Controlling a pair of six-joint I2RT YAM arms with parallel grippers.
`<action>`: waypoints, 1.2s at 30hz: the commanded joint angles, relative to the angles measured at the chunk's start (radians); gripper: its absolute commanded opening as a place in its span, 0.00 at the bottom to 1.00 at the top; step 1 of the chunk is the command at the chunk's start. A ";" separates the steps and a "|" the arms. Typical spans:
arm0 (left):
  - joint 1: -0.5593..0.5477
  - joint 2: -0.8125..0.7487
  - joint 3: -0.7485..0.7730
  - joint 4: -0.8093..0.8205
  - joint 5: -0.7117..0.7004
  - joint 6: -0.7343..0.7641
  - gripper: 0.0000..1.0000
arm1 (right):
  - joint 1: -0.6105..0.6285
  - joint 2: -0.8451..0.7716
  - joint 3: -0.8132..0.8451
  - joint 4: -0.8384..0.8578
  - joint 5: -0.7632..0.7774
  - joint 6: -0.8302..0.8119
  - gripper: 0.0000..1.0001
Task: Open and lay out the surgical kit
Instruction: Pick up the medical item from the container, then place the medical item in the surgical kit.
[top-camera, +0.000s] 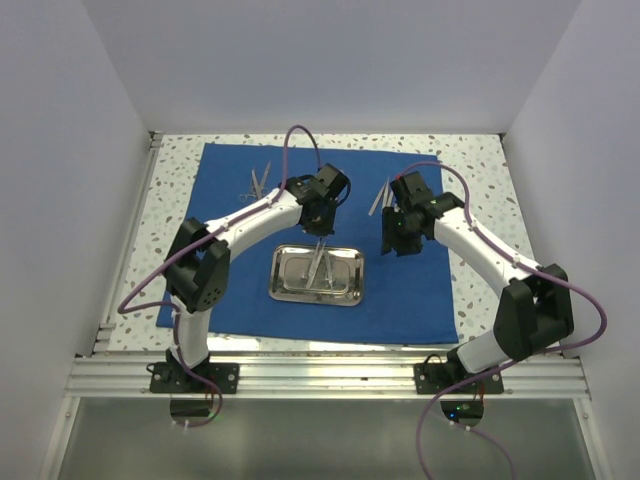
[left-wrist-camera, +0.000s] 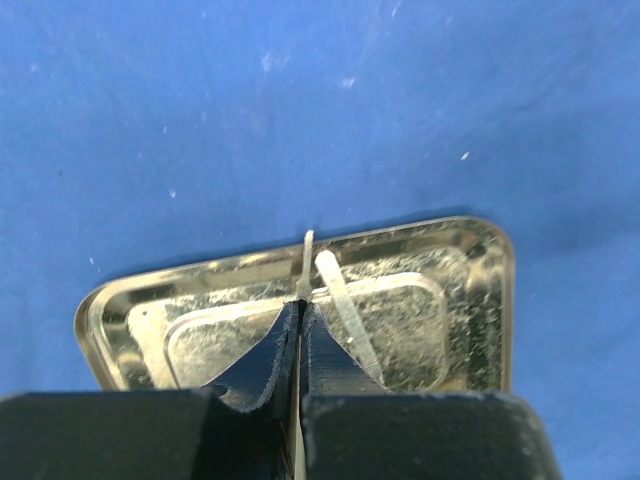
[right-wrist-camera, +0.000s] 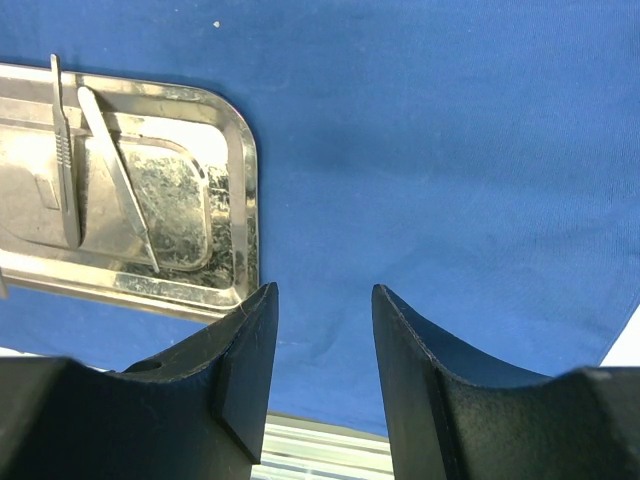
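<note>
The surgical kit's royal-blue cloth (top-camera: 410, 290) lies spread flat on the table. On its front middle sits the shiny steel tray (top-camera: 290, 290) (left-wrist-camera: 470, 300) (right-wrist-camera: 225, 200). My left gripper (top-camera: 320, 222) (left-wrist-camera: 302, 305) hangs over the tray, shut on a thin metal instrument (left-wrist-camera: 306, 262) whose tip sticks out past the fingertips. Two thin instruments lie loose in the tray. My right gripper (top-camera: 398, 240) (right-wrist-camera: 320, 300) hovers open over bare cloth just right of the tray, with nothing between its fingers.
More thin instruments lie on the cloth at the back left (top-camera: 260, 183) and back right (top-camera: 380, 197). Speckled tabletop (top-camera: 480, 190) borders the cloth. White walls close in both sides, and an aluminium rail (top-camera: 330, 375) runs along the near edge.
</note>
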 joint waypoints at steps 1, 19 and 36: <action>0.001 -0.016 0.019 -0.072 -0.012 0.013 0.00 | 0.000 -0.013 0.001 0.006 0.001 0.001 0.47; 0.159 0.386 0.482 0.092 -0.128 0.180 0.00 | 0.000 -0.029 -0.004 -0.047 0.015 0.004 0.46; 0.271 0.500 0.588 0.341 -0.095 0.257 0.78 | 0.000 -0.041 -0.028 -0.092 0.003 0.024 0.46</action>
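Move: The left hand already holds the slim medical item above the tray. The bare cloth where it goes is about 20 cm ahead, 6 cm left and 8 cm below. The nearest scissors lie some 8 cm left of that spot and 4 cm farther out; the tray's middle is about 5 cm behind the left hand, roughly level sideways. From the right hand the spot is about 24 cm ahead, 25 cm left and 10 cm down. Carry the held item with the left gripper about 24 cm forward, away from the tray, level at first, then sinking some 6 cm and veering left towards the bare cloth right of the scissors. Swing the fingertips some 20 degrees outward on the way, then open the fingers near the cloth to let the item go. Meanwhile draw the open right gripper back about 3 cm. ##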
